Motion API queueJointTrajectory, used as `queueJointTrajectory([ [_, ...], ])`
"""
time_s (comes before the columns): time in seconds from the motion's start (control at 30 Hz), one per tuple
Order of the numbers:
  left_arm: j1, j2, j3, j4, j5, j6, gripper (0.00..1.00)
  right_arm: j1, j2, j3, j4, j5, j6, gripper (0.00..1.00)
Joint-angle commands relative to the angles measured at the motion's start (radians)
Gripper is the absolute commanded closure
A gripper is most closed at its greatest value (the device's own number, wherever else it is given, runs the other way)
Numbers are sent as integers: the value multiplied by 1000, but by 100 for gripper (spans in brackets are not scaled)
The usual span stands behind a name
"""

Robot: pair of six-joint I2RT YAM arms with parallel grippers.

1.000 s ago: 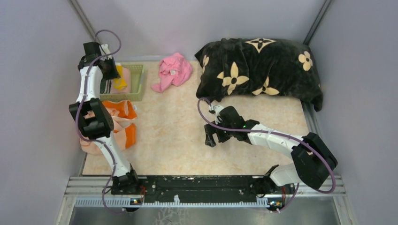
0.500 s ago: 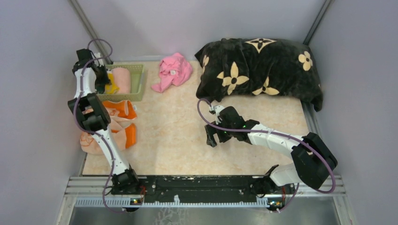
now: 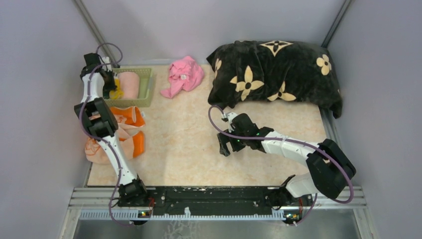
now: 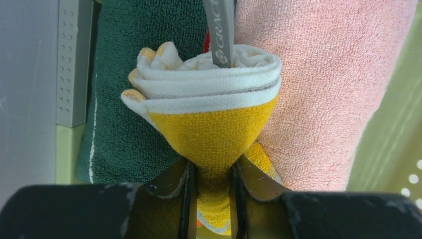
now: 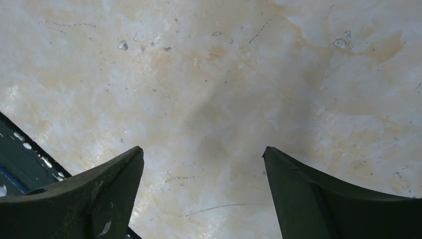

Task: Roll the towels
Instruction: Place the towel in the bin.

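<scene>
A rolled towel [image 4: 214,124], yellow outside with white layered edges, points end-on in the left wrist view. My left gripper [image 4: 211,199] is shut on its yellow lower part. It sits in the green basket [image 3: 148,84], wedged between a dark green towel [image 4: 124,139] and a pink rolled towel [image 4: 323,89]. From the top, the left gripper [image 3: 110,87] is at the basket's left end, over the yellow roll [image 3: 118,92]. A peach towel with orange border [image 3: 127,130] lies crumpled at the table's left, partly under the left arm. My right gripper [image 3: 225,147] hangs open over bare table [image 5: 209,89].
A crumpled pink cloth [image 3: 183,74] lies at the back centre. The big black blanket with beige flowers [image 3: 276,74] fills the back right. The purple walls close in on both sides, and the left arm stands near the left wall.
The left gripper has shifted left and down into the basket's left end with the yellow roll, uncovering the pink roll. The right arm has barely moved.
</scene>
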Motion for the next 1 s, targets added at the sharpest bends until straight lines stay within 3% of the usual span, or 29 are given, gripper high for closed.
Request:
queueJointTrajectory([
  [0.0,-2,45,-21,108,-82,92,69,-9,18,45,28,10,-17,10],
  [0.23,-18,56,1,93,-53,59,45,-9,21,56,13,10,-19,11],
  [0.6,-16,-53,-14,122,-37,19,30,-9,-4,56,12,-4,-17,11],
  [0.8,-14,-71,-29,119,-20,-6,28,-10,-9,49,19,-8,-17,11],
  [0.97,-15,-66,-58,125,-6,47,36,-9,-8,47,23,-6,-20,11],
])
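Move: The yellow towel is already in the left fingers, over the near part of the bin, whose middle lies about 3 cm ahead, 4 cm to the right and 5 cm below. The green roll's middle is 4 cm ahead and 6 cm left, the pink roll's 4 cm ahead and 7 cm right, both some 3 cm lower. The orange towel lies about 22 cm straight back, 9 cm lower. From the idle right hand the bin is about 35 cm ahead, 56 cm left, roughly level. The yellow towel, pinched narrow over the seam between the green and pink rolls, is let go as the left fingers spread to more than twice their gap. Meanwhile the left hand eases forward about 1.5 cm, then rises about as much, tipping up very slightly, with the fingers still on either side of the towel. ##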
